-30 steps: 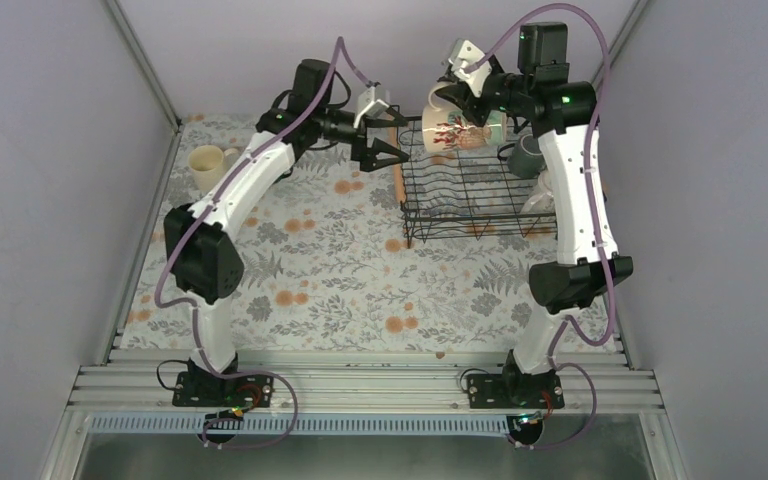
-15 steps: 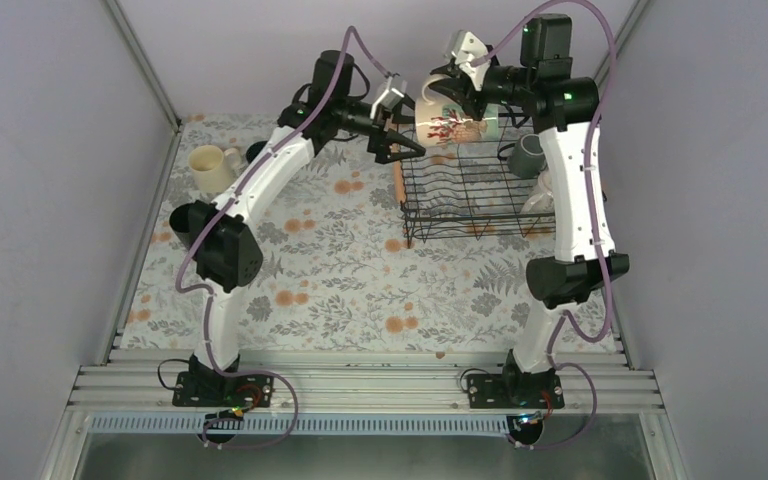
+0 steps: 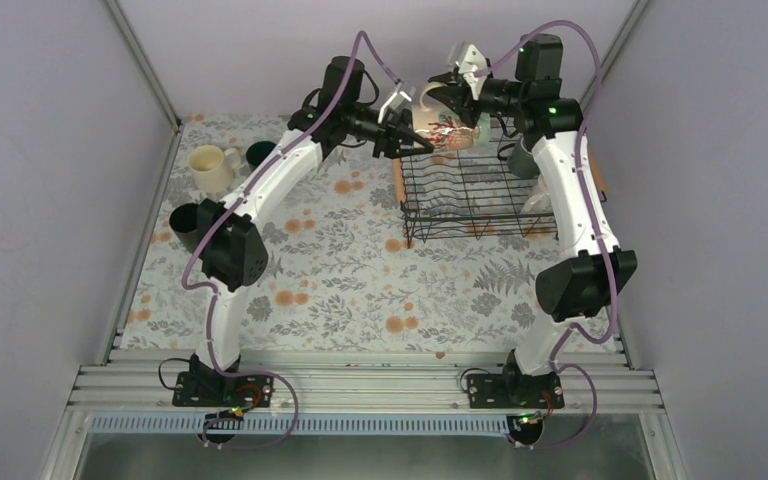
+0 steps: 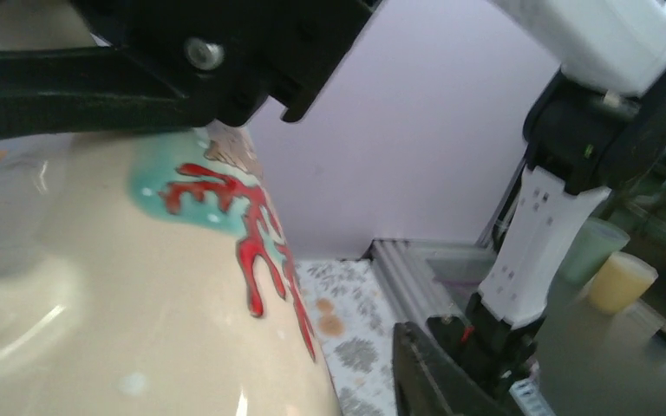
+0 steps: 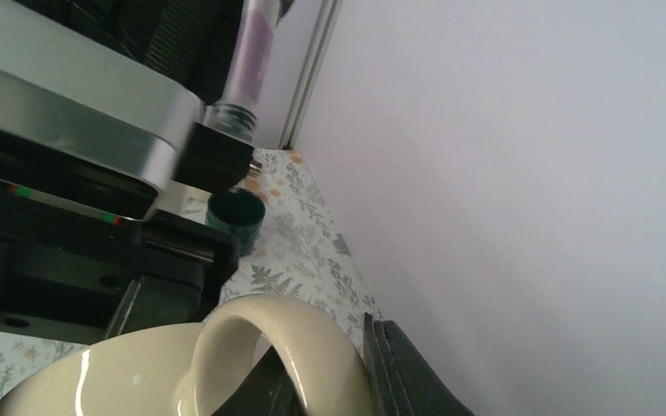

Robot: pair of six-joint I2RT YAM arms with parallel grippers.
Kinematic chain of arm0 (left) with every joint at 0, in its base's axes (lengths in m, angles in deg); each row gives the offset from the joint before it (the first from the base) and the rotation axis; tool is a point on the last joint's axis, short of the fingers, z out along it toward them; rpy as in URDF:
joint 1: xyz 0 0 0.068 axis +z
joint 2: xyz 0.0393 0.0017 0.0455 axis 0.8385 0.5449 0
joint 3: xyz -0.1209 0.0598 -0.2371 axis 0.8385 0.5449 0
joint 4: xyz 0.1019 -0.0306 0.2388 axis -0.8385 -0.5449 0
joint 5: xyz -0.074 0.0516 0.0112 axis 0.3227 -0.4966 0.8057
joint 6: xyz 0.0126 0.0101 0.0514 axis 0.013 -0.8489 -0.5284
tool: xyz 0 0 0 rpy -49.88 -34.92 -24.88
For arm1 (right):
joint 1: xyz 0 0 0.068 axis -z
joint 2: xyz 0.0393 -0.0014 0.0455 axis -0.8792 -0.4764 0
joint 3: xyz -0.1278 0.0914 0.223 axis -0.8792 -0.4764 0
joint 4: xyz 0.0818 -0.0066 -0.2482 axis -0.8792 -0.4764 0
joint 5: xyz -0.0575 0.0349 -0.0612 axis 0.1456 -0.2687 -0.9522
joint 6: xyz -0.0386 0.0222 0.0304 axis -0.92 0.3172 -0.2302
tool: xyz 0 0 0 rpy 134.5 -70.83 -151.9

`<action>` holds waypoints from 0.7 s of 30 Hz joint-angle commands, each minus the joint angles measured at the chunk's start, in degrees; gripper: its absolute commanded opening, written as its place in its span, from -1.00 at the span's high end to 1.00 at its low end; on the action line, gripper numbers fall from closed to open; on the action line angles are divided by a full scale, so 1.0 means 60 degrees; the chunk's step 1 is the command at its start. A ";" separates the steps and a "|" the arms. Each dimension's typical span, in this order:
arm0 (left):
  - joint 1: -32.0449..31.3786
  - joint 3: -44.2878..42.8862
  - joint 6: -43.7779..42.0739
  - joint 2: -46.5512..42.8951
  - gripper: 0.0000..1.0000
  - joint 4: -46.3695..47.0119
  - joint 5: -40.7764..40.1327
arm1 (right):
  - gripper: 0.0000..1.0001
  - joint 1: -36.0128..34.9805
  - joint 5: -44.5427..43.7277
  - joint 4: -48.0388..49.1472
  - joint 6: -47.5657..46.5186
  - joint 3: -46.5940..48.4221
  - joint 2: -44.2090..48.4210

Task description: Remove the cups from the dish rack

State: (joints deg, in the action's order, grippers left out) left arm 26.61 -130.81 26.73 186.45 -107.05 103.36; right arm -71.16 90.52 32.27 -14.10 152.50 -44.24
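Observation:
My right gripper [image 3: 449, 93] is shut on the handle [image 5: 312, 347] of the white cup with red pattern [image 3: 438, 122] and holds it in the air over the far left corner of the black wire dish rack [image 3: 465, 195]. My left gripper [image 3: 413, 136] is open right at the cup's left side; the cup body [image 4: 139, 295] fills its wrist view beside one finger [image 4: 438, 381]. A cream cup [image 3: 207, 166], a dark green cup [image 3: 258, 154] and a black cup [image 3: 184, 220] stand on the table at the left. A pale mint cup [image 3: 526, 156] sits at the rack's right side.
The rack's wooden handle [image 3: 398, 180] runs along its left side. Grey walls close in the table at the back and on both sides. The floral mat [image 3: 340, 260] covers the table in front of the rack. The dark green cup also shows in the right wrist view [image 5: 236, 217].
My left gripper has moved right and up to the held cup. My right gripper has carried the cup a little to the left, toward the left gripper.

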 commanded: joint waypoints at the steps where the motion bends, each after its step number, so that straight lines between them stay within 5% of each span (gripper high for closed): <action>1: -0.0009 -0.0187 0.0006 -0.0351 0.52 0.0760 0.0407 | 0.93 -0.0057 0.0621 0.0819 0.0222 0.0575 -0.0016; 6: 0.0000 -0.0200 0.0037 -0.0340 0.91 0.0743 0.0321 | 0.93 -0.0042 0.0827 0.1093 0.0444 0.0240 0.0099; 11: 0.0023 -0.0234 -0.0162 -0.0414 0.95 0.0524 0.0246 | 0.87 -0.0040 0.0751 0.1049 0.0410 0.0199 0.0179; 17: 0.0281 -0.0286 -0.1310 -0.0758 0.95 -0.0610 -0.1026 | -0.01 -0.0050 -0.0155 0.0287 0.0101 0.0406 0.0111; 21: 0.0583 -0.1189 -0.2809 -0.0766 0.95 -0.2486 -0.1998 | -0.37 -0.0042 -0.0770 -0.0886 -0.0524 0.0881 -0.0216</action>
State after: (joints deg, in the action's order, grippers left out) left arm 28.53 -131.54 20.42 185.68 -114.77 95.19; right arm -71.22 89.23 32.16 -13.68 153.86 -44.46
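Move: The decorated mug hangs by its handle from my right hand, its body about 5 cm back, 3 cm to the right and 5 cm below those fingers. From my half-shut left hand its middle is some 5 cm to the right, 3 cm ahead and about 1 cm higher. Also from the left hand, the grey mug in the rack is roughly 25 cm right, 14 cm ahead and 29 cm below; the rack's left wooden handle lies about 12 cm ahead, 4 cm left and 25 cm below. I shut my left fingers on the near left edge of the mug and, keeping that pinch, ease it about 3 cm forward, drifting slightly left and down late on as the wrist turns some 10 degrees counter-clockwise. My right hand stays nearly in place, still gripping the handle at first; once the left has closed, its fingers spread and let the handle go. ##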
